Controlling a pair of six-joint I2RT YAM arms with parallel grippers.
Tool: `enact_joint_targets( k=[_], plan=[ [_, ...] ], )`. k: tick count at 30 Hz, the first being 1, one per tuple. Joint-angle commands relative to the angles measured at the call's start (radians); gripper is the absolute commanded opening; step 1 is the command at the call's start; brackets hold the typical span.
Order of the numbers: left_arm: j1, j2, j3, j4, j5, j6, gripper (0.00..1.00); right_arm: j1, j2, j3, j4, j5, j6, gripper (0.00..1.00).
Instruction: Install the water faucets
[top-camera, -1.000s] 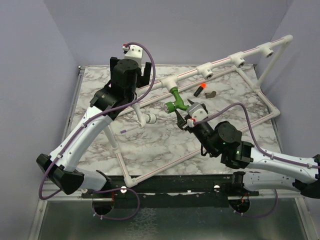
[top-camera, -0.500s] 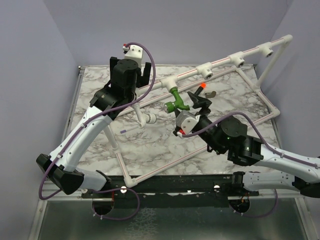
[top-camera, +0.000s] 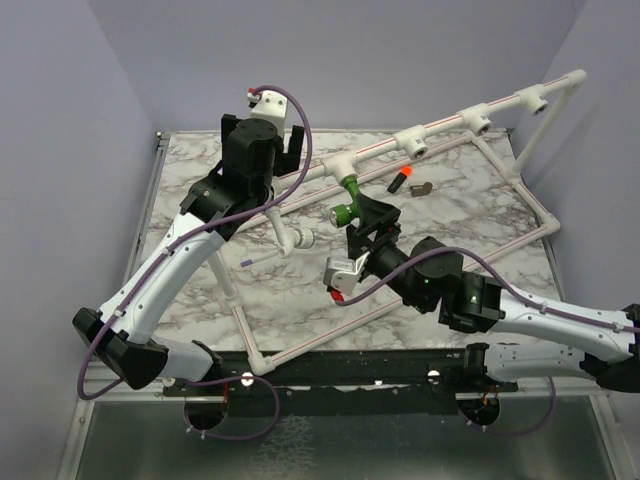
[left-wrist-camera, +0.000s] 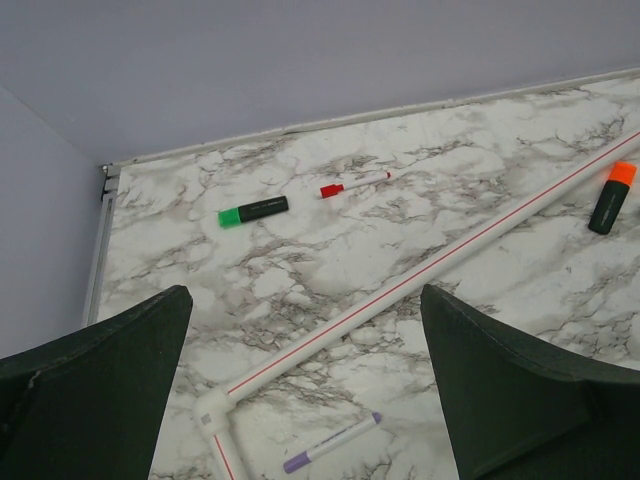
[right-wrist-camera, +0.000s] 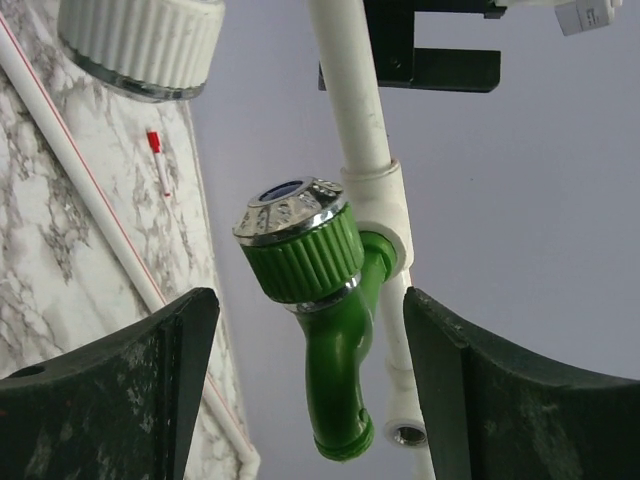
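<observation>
One bright green water faucet (right-wrist-camera: 338, 335) hangs from a white tee (right-wrist-camera: 384, 205) on the pipe frame, its silver-capped knob (right-wrist-camera: 298, 243) facing me and its spout pointing down. My right gripper (right-wrist-camera: 310, 390) is open around the spout, with a gap on each side. In the top view the same faucet (top-camera: 349, 190) sits on the frame's upper pipe, with the right gripper (top-camera: 372, 222) just below it. My left gripper (top-camera: 262, 135) stands open and empty, raised over the table's back left; its view shows table, a white frame pipe and a purple pen between its fingers (left-wrist-camera: 520, 390).
The white pipe frame (top-camera: 470, 255) slants across the marble table, with open tee sockets (top-camera: 413, 143) along its raised pipe. A white ribbed fitting (top-camera: 303, 238) hangs nearby. On the table lie an orange-capped marker (top-camera: 402, 180), a purple pen (left-wrist-camera: 330, 443), a green marker (left-wrist-camera: 253, 211) and a red pen (left-wrist-camera: 352, 184).
My right wrist has rolled, swinging its camera from right of the faucet to lower left, and its jaws have opened wider. The faucet stays in the tee. The left arm is still.
</observation>
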Motion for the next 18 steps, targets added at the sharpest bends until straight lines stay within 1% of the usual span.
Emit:
enact_joint_targets(
  k=[1,4,7,12,16,17,18],
  plan=[
    [-0.012,-0.017,0.006,-0.026,0.011,0.009,0.98,0.004,0.016,-0.064,0.163,0.037,-0.162,0.78],
    [-0.012,-0.019,0.005,-0.026,0.011,0.009,0.98,0.004,0.024,-0.083,0.247,0.037,-0.187,0.75],
    [-0.012,-0.019,0.004,-0.026,0.012,0.009,0.98,0.003,0.037,-0.088,0.297,0.035,-0.196,0.72],
    [-0.014,-0.020,0.003,-0.026,0.017,0.007,0.98,-0.011,0.063,-0.086,0.340,0.031,-0.183,0.61],
    [-0.014,-0.023,0.000,-0.026,0.017,0.007,0.98,-0.030,0.071,-0.091,0.362,0.023,-0.144,0.49],
    [-0.014,-0.023,0.001,-0.026,0.017,0.007,0.98,-0.032,0.073,-0.095,0.373,0.022,-0.131,0.43],
    [-0.013,-0.023,0.001,-0.026,0.017,0.007,0.98,-0.035,0.073,-0.097,0.384,0.023,-0.118,0.35]
  ],
)
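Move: The green faucet, already hanging from its tee on the rail, has its middle about 2 cm ahead and 2 cm left of the right hand, level with it; the tee is some 8 cm ahead, 4 cm left and 3 cm up. The white knob sits roughly 3 cm back, 7 cm left and 4 cm lower; the next empty tee is 10 cm ahead, 6 cm right and 3 cm up. From the left hand, the faucet lies some 10 cm back, 12 cm right and 6 cm below. The right hand's fingers close from wide open onto the green faucet, one tip on either side just under its chrome-capped knob, beginning a pinch there. The hand gets there by easing about 2 cm forward and left towards the faucet, dipping roughly 1 cm and coming back level, while the fingers tilt up by some 10 degrees. ##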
